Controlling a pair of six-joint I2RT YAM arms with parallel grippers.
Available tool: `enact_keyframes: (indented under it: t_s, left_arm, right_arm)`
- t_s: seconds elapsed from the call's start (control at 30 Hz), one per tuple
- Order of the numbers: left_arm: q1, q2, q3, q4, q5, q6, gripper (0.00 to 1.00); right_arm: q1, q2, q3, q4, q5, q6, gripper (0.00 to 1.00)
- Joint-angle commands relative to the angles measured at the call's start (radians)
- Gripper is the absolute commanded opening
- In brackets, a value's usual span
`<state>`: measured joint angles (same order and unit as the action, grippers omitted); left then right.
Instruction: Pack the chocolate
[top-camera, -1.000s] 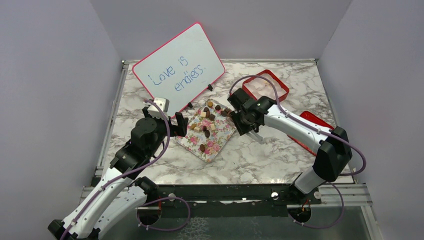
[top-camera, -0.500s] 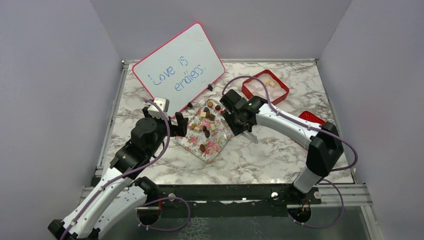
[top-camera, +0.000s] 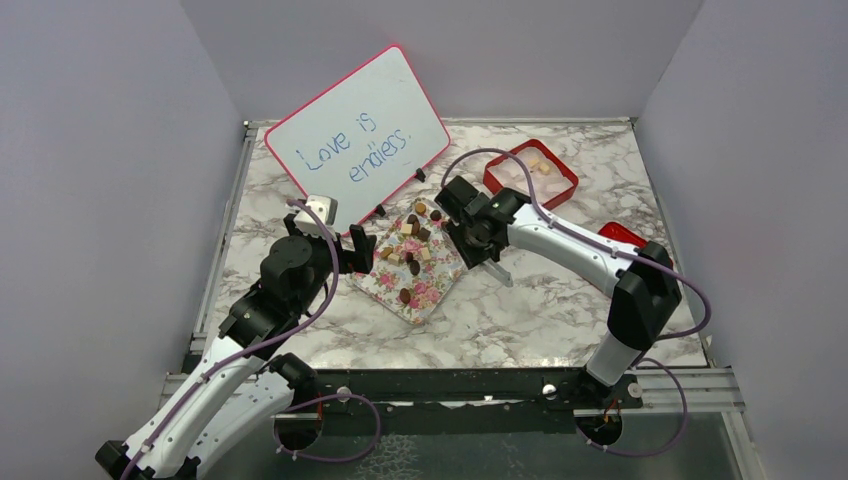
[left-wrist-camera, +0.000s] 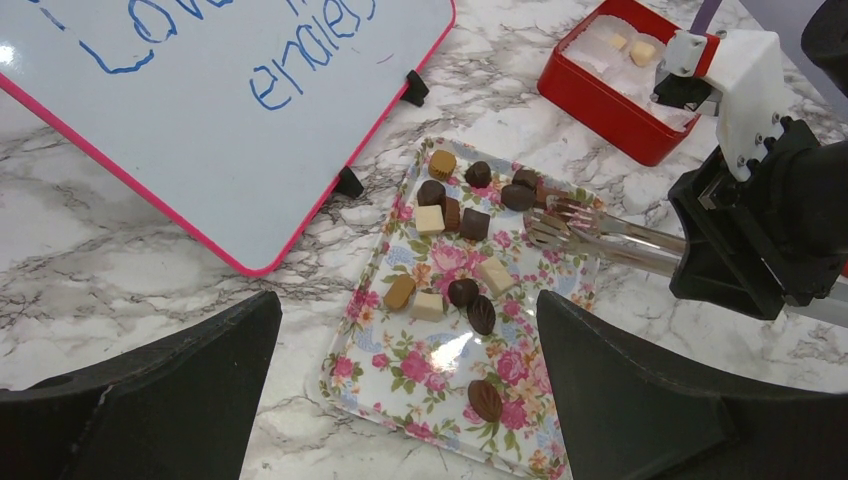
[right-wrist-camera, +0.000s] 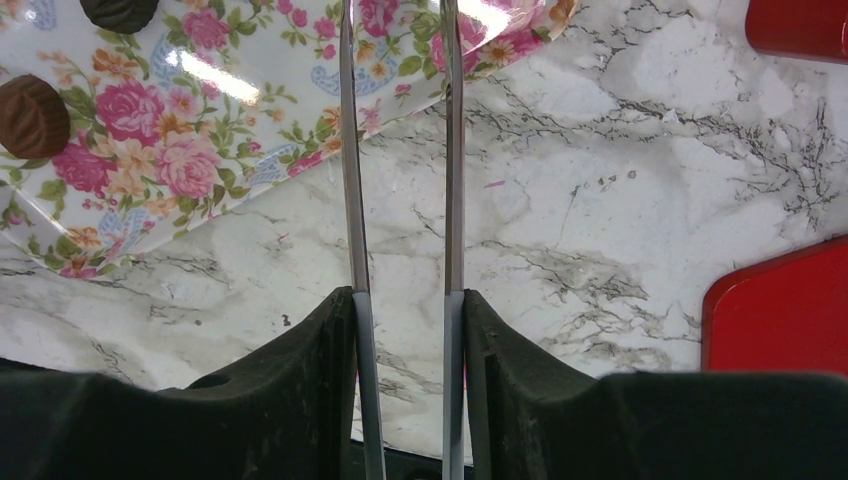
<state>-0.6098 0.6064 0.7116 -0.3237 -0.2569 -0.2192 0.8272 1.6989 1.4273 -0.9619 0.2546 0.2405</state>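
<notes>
Several chocolate pieces (top-camera: 412, 240), dark, brown and cream, lie on the floral tray (top-camera: 428, 292). The left wrist view shows them (left-wrist-camera: 462, 292) spread over the tray's far half and middle, with one in the near half. My right gripper (top-camera: 470, 235) is shut on metal tongs (left-wrist-camera: 600, 235), whose two arms (right-wrist-camera: 452, 150) run out between its fingers. The tong tips reach over the tray's far right corner beside dark pieces (left-wrist-camera: 517, 196); whether they pinch one I cannot tell. My left gripper (top-camera: 362, 248) is open at the tray's left edge, its jaws wide apart (left-wrist-camera: 408, 300) and holding nothing. A few cream pieces lie in the red box (top-camera: 530, 172).
A whiteboard (top-camera: 355, 135) with a pink rim leans at the back left, its feet close to the tray. The red box's lid (top-camera: 625, 238) lies flat to the right, partly under my right arm. Grey walls close in three sides.
My right arm has moved a little left at the tray, bringing the tongs along. The box now shows fully. The left arm has not moved.
</notes>
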Motion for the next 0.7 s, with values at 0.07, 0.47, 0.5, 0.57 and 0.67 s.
enact_keyframes:
  t_s: [0.07,0.47,0.5,0.57,0.67]
  left_arm:
    - [0.000,-0.007,-0.007,0.009,0.014,0.001,0.99]
    - [0.001,0.015,-0.009,0.009,0.078,-0.017,0.99]
    - [0.001,0.020,-0.011,0.009,0.088,-0.018,0.99]
    - [0.001,0.031,-0.011,0.009,0.104,-0.021,0.99]
    - [-0.002,0.042,-0.012,0.010,0.121,-0.024,0.99]
  right_arm:
    - [0.010,-0.044,0.072,-0.052,0.049,0.028,0.33]
    - [-0.044,-0.058,0.183,-0.125,0.133,0.046,0.32]
    - [-0.059,-0.059,0.192,-0.134,0.140,0.048,0.32]
    - [-0.091,-0.063,0.206,-0.147,0.148,0.045,0.32]
    - [-0.157,-0.067,0.222,-0.151,0.155,0.039,0.32]
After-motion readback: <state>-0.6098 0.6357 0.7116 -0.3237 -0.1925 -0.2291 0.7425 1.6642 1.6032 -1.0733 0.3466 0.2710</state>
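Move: The right hand grips the tongs, whose tips are already shut around a brown chocolate about 8 cm ahead and 2 cm left of it, some 10 cm below. The red box that it goes for lies roughly 22 cm ahead and 14 cm right, 9 cm below; the rest of the floral tray is centred about 4 cm ahead and 11 cm left, 11 cm below. The red box lies some 25 cm ahead and 33 cm right of the left hand, 22 cm below. With the tongs still pinched on the brown chocolate, the right hand lifts it clear of the floral tray, rising some 6 cm, first almost straight up. It then also swings forward and right towards the red box, about 4 cm and 3 cm, while the wrist tips the fingers slightly up and turns a little clockwise, the grip unchanged. ##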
